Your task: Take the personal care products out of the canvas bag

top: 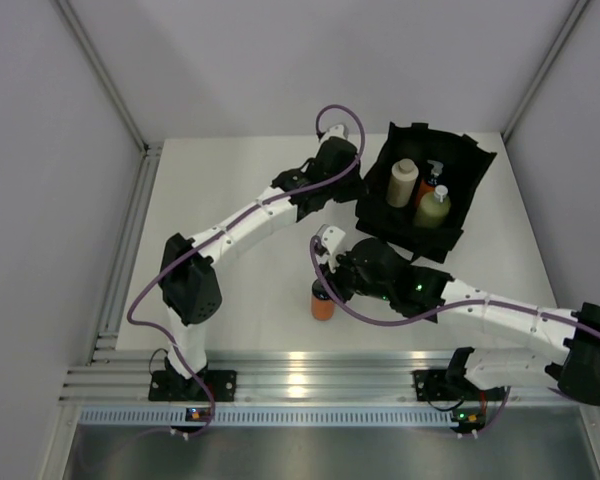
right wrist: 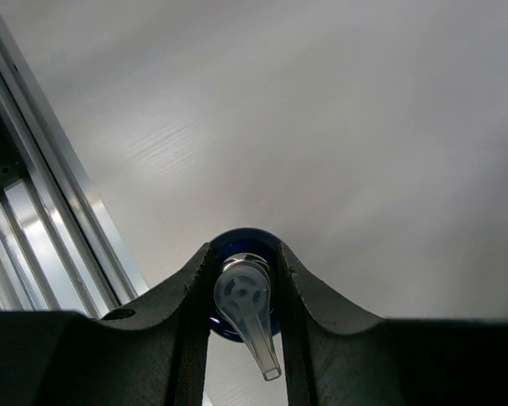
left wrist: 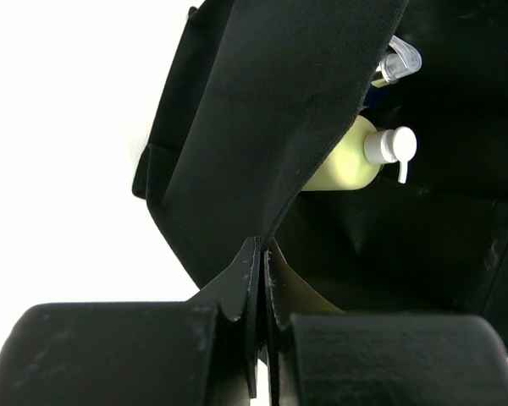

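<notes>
The black canvas bag (top: 460,160) stands open at the back right of the table. Inside it I see a beige cylinder bottle (top: 402,183), an orange bottle with a blue cap (top: 427,186) and a yellow-green bottle (top: 432,209). My left gripper (top: 358,192) is shut on the bag's left rim; the left wrist view shows the fabric (left wrist: 262,144) pinched between the jaws (left wrist: 262,258), with the yellow-green bottle (left wrist: 343,165) beyond. My right gripper (top: 325,282) is shut on the blue-capped pump top (right wrist: 244,296) of the second orange bottle (top: 323,304), upright near the table's front.
An aluminium rail (top: 300,380) runs along the table's near edge, just in front of the held bottle; it also shows in the right wrist view (right wrist: 34,228). White walls enclose the table on the left, back and right.
</notes>
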Action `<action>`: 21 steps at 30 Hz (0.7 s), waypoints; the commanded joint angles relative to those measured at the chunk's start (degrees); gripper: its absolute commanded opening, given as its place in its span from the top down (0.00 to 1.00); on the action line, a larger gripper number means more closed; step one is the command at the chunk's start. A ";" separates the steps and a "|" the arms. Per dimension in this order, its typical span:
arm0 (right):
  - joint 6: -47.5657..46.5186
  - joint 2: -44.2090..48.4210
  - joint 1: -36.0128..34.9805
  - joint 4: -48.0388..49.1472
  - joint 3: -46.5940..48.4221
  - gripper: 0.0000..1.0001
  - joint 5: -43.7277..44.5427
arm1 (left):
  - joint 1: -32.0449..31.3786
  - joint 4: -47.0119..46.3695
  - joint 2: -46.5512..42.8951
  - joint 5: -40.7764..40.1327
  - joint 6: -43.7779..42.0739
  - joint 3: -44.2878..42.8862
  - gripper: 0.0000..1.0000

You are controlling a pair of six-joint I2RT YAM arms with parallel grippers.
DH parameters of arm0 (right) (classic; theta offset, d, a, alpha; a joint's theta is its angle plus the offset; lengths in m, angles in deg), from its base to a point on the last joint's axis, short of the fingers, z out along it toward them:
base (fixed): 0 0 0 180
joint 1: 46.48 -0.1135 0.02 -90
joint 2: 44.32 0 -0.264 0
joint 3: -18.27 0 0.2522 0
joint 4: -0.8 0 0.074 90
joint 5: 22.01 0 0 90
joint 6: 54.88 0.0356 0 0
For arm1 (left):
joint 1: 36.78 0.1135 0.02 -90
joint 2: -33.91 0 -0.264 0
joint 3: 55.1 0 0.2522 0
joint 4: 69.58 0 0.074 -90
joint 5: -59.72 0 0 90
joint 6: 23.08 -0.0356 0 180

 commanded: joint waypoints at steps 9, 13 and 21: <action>3.12 -1.46 -1.10 16.73 -4.65 1.00 -0.05 | 1.42 -0.58 -0.85 0.76 -1.85 1.60 1.00; 3.82 -1.28 -1.80 16.73 -4.73 0.62 1.44 | 1.42 -0.58 -0.94 1.11 -1.59 1.61 1.00; 3.12 2.23 -2.42 12.87 -2.19 0.36 4.77 | 1.42 -0.58 -0.77 1.64 -1.33 1.34 1.00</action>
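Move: The orange pump bottle hangs upright by its neck in my right fingers; the bare patch of table it is bound for lies straight below, some 16 cm under my hand, with the table's near edge about 8 cm back of that patch. The canvas bag is roughly 31 cm ahead and 22 cm to the right. From my left hand, the same patch lies about 21 cm back, 6 cm left and 22 cm down. I lower my right hand straight down about 2.5 cm until the bottle's base meets the table, and pause there. Then I spread the fingers well open, let go of the neck and rise about 1.5 cm, easing a little left. My left hand stays put, still pinching the bag's left rim. ##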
